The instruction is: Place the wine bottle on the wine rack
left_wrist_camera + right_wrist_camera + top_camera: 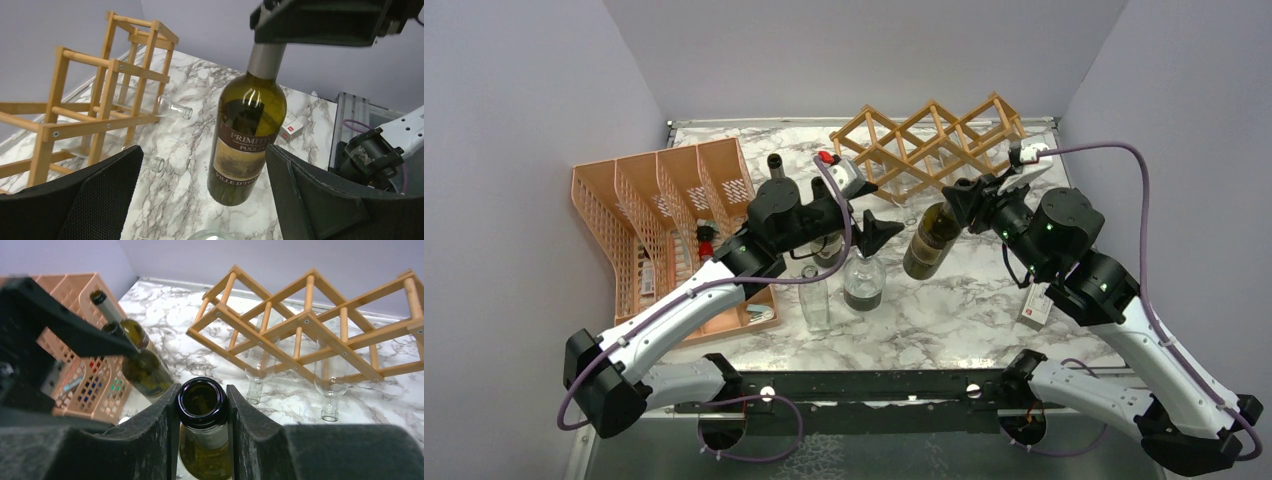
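Note:
A dark green wine bottle (pixel 929 242) with a red-and-cream label (pixel 247 145) hangs by its neck, slightly tilted, over the marble table in front of the wine rack. My right gripper (pixel 969 203) is shut on the neck, its two fingers (pixel 162 432) pressed either side of the open mouth (pixel 202 401). The light wooden wine rack (pixel 936 142) (pixel 310 320) (pixel 97 95) stands at the back of the table. Clear glass bottles (pixel 329 385) lie in its cells. My left gripper (pixel 879 232) (pixel 202 200) is open, just left of the bottle, holding nothing.
An orange mesh organizer (pixel 659 225) stands at the left. Two more dark bottles (pixel 144 371) are beside it. A clear bottle (pixel 814 300) and a round glass flask (pixel 864 285) stand in front of the left gripper. A small white-and-red box (pixel 1036 305) lies near the right arm.

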Controlling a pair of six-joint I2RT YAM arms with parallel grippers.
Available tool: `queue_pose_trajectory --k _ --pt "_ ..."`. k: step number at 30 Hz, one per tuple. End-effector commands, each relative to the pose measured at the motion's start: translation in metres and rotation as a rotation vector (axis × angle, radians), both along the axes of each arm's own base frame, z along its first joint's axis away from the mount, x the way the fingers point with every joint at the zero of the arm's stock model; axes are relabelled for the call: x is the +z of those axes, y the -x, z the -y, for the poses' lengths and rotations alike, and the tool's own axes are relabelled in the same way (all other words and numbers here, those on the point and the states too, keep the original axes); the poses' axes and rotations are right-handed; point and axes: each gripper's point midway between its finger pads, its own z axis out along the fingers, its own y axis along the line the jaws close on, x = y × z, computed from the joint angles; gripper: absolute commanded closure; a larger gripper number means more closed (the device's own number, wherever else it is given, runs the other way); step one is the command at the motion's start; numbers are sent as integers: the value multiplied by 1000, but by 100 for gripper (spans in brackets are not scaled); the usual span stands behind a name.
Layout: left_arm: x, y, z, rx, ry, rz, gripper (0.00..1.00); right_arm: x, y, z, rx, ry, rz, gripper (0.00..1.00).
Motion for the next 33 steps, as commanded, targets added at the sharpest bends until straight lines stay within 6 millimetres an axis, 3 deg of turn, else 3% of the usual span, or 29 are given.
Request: queue_pose_trajectory --k 1,11,18,25,27,33 --pt "2 8 23 -120 49 86 1 73 -6 16 -117 -236 116 99" --pt "-34 -6 53 -164 -15 46 1 114 -4 7 -70 -352 183 99" --pt "-39 -6 64 -216 -10 51 1 146 22 -1 77 -419 285 99" --pt "-30 -7 73 -247 15 106 1 155 45 -10 206 -418 331 99" --pt "-30 -7 72 -248 12 132 8 155 51 -10 230 -414 340 99" --pt "-23 -14 67 -202 13 218 60 151 59 -9 256 -405 325 99"
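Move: The wine bottle hangs by its neck from the right hand, its middle about 12 cm below that hand and 2 cm left. From the open left hand that middle is roughly 13 cm right, 1 cm ahead and 9 cm lower. The rack's middle is some 26 cm ahead of the right hand, level sideways and 29 cm below. The clear bottle stands 4 cm back, 1 cm left and 26 cm below the left hand. The wine bottle, still pinched at the neck, is raised about 10 cm by the right hand, which draws slightly back late on and tilts some 20 degrees, tipping its fingers up and its left side up. The left hand travels about 7 cm right, dropping 6 cm before rising a little, turns clockwise, and closes partway around the label. ##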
